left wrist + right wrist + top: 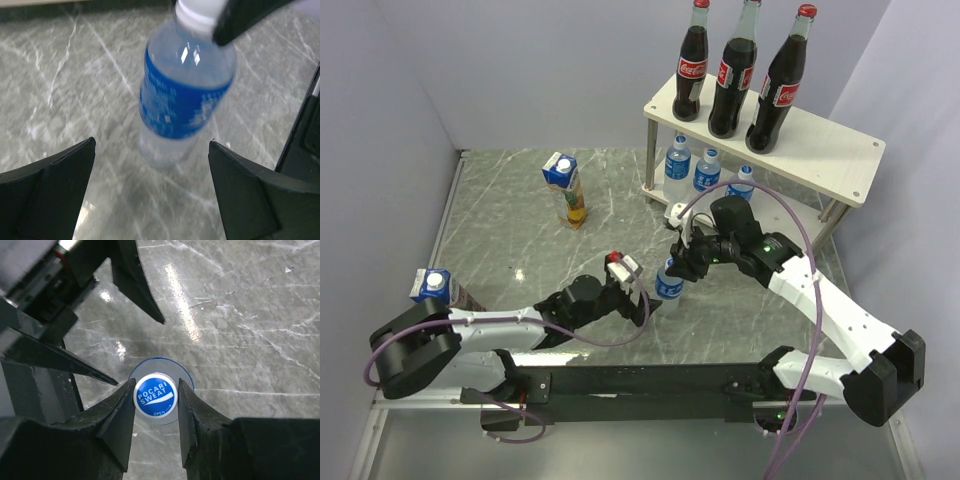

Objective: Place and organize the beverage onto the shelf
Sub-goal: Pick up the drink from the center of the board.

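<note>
A small clear water bottle [669, 283] with a blue label stands on the marble table [520, 230] between the two arms. My right gripper [678, 262] reaches down over it and is shut on its blue cap [156, 396], one finger on each side. My left gripper [645, 292] is open just left of the bottle. In the left wrist view the water bottle [182, 95] leans beyond the wide-open fingers [60, 190]. The shelf [830, 140] at the back right carries three cola bottles [732, 75] on top and three water bottles [707, 172] below.
One juice carton [565, 188] stands at the back of the table, left of the shelf. Another carton [432, 285] stands at the near left beside my left arm. Grey walls close in the left and back sides.
</note>
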You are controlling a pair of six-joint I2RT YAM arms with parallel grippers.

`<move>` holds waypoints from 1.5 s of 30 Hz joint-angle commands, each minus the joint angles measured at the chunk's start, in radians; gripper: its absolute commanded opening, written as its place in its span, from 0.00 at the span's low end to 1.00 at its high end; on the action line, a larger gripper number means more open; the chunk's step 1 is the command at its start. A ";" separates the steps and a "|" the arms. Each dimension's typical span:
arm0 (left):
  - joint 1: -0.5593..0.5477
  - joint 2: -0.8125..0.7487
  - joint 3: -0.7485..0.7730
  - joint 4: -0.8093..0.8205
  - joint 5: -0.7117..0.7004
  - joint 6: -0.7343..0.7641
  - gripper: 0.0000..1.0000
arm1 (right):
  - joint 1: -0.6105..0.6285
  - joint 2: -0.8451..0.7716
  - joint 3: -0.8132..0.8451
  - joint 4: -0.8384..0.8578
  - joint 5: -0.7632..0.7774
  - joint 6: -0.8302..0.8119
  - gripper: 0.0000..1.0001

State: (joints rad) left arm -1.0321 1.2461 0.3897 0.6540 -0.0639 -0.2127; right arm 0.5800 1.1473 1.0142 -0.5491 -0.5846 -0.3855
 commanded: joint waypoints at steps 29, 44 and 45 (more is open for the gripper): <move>-0.057 0.227 0.327 0.030 0.067 0.131 0.83 | -0.106 -0.198 0.035 0.113 -0.049 0.102 0.00; -0.062 0.276 0.403 -0.030 0.067 0.159 0.77 | -0.138 -0.204 0.038 0.103 -0.096 0.106 0.00; -0.062 0.279 0.411 -0.034 0.067 0.161 0.75 | -0.144 -0.204 0.038 0.103 -0.098 0.108 0.00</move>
State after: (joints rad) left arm -1.0855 1.5101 0.7471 0.6048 -0.0055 -0.0723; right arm 0.4496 0.9951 1.0130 -0.5777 -0.6239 -0.2958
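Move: The water bottle stands some 5 cm right of and 2 cm ahead of the left gripper, its middle about level with the fingers. The right gripper already holds it by the cap, so its middle is about 8 cm straight below that hand. From the right hand, the middle bottle on the lower shelf is roughly 25 cm ahead and 9 cm right, a little lower; the juice carton is about 23 cm ahead and 19 cm left of the left hand. Bring the left gripper, wide open, about 9 cm to the right and 4 cm up so its fingers straddle the bottle's body, then partly close them at the label. Meanwhile keep the right grip on the cap, raise that hand some 4 cm and then carry it about 3 cm to its right, turning slightly clockwise. ##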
